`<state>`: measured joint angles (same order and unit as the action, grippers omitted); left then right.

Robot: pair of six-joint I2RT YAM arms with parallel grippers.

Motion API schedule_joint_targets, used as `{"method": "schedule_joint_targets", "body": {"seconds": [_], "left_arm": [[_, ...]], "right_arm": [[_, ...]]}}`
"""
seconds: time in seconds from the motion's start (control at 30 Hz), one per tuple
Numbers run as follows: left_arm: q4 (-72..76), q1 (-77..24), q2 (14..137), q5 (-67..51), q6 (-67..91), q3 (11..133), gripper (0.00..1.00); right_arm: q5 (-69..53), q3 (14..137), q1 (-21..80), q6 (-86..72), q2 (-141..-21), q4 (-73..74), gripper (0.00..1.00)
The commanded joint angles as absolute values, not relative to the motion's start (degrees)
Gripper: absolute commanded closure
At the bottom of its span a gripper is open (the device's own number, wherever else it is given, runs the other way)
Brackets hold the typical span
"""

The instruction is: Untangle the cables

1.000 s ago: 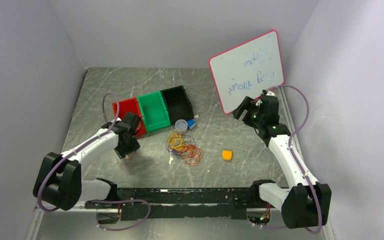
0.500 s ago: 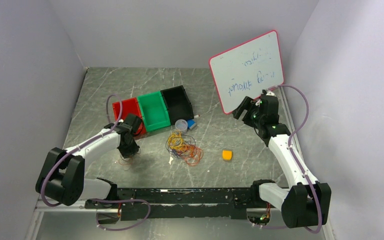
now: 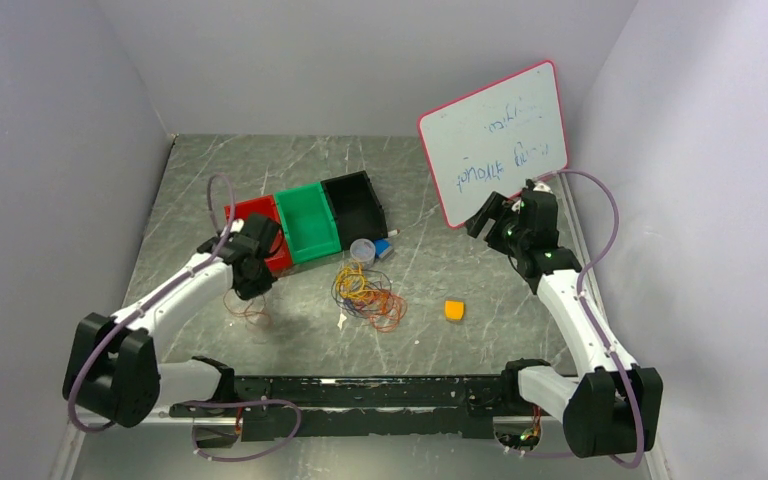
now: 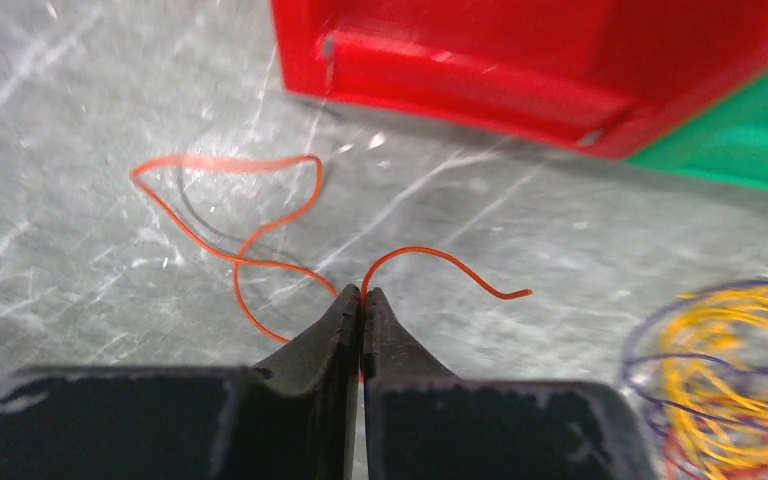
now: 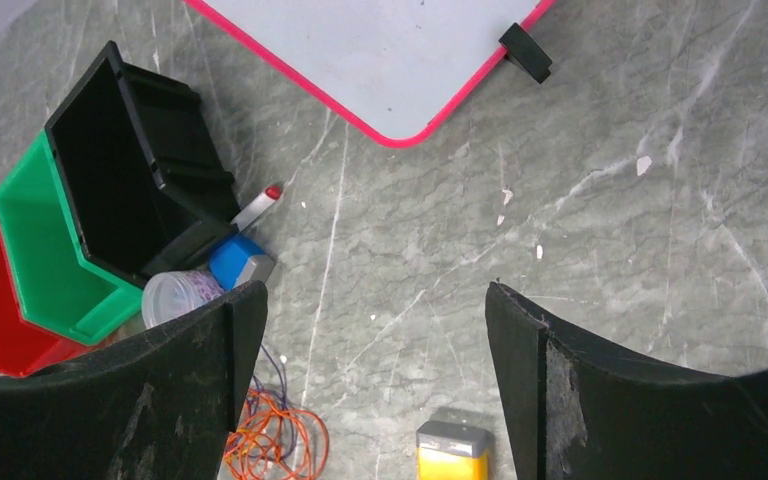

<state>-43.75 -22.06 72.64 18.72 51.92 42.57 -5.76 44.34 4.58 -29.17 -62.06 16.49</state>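
Note:
A single orange cable (image 4: pixel 222 163) lies in loose curves on the grey table, in front of the red bin. My left gripper (image 4: pixel 362 294) is shut on it, and the wire comes out on both sides of the pinched fingertips. From above, the left gripper (image 3: pixel 251 277) sits by the red bin's near corner with the orange cable (image 3: pixel 249 313) trailing below it. The tangle of orange, yellow and dark purple cables (image 3: pixel 366 293) lies mid-table, apart from both grippers. My right gripper (image 5: pixel 372 292) hangs open, high near the whiteboard, holding nothing; the tangle (image 5: pixel 272 432) shows by its left finger.
Red (image 3: pixel 256 214), green (image 3: pixel 307 222) and black (image 3: pixel 355 206) bins stand in a row behind the cables. A clear cup (image 3: pixel 362 250) and a blue block (image 3: pixel 383 247) sit by the black bin. A yellow block (image 3: pixel 454 310) lies right of the tangle. A pink-framed whiteboard (image 3: pixel 495 140) leans at back right.
My left gripper has closed onto the orange cable and drawn back toward the red bin. The right arm has not moved.

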Motion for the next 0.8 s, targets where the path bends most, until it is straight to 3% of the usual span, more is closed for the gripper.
{"method": "schedule_joint_targets", "body": {"seconds": [0.0, 0.37, 0.77], "left_arm": [[-47.7, -23.1, 67.5, 22.3, 47.6, 50.8, 0.93], [-47.1, -23.5, 58.9, 13.9, 34.2, 64.6, 0.93], [-38.2, -23.5, 62.0, -6.2, 28.3, 72.8, 0.93]], "right_arm": [[-4.9, 43.1, 5.0, -30.1, -58.0, 13.3, 0.17], [-10.5, 41.2, 4.9, -29.3, -53.5, 5.8, 0.15], [-24.8, 39.2, 5.0, -26.6, -52.3, -1.7, 0.14]]}}
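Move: The left hand already pinches the lone orange cable about 4 cm above the table. From it the green tray's middle lies some 13 cm ahead and 9 cm right; the red tray is 11 cm straight ahead, and the cable tangle about 20 cm right and nearly level. The empty right hand has the pinched part of the cable about 38 cm to its left, 13 cm back and 12 cm lower, with the tangle 19 cm left and 14 cm back. Still pinching the orange cable in its shut fingers, the left hand swings it steeply up about 22 cm, drifting forward first and then right by some 7 cm, to end high over the green tray's front edge. The wrist tips its fingers up and turns clockwise. The right hand, open and empty, rises about 6 cm, tilts up, then edges left. ##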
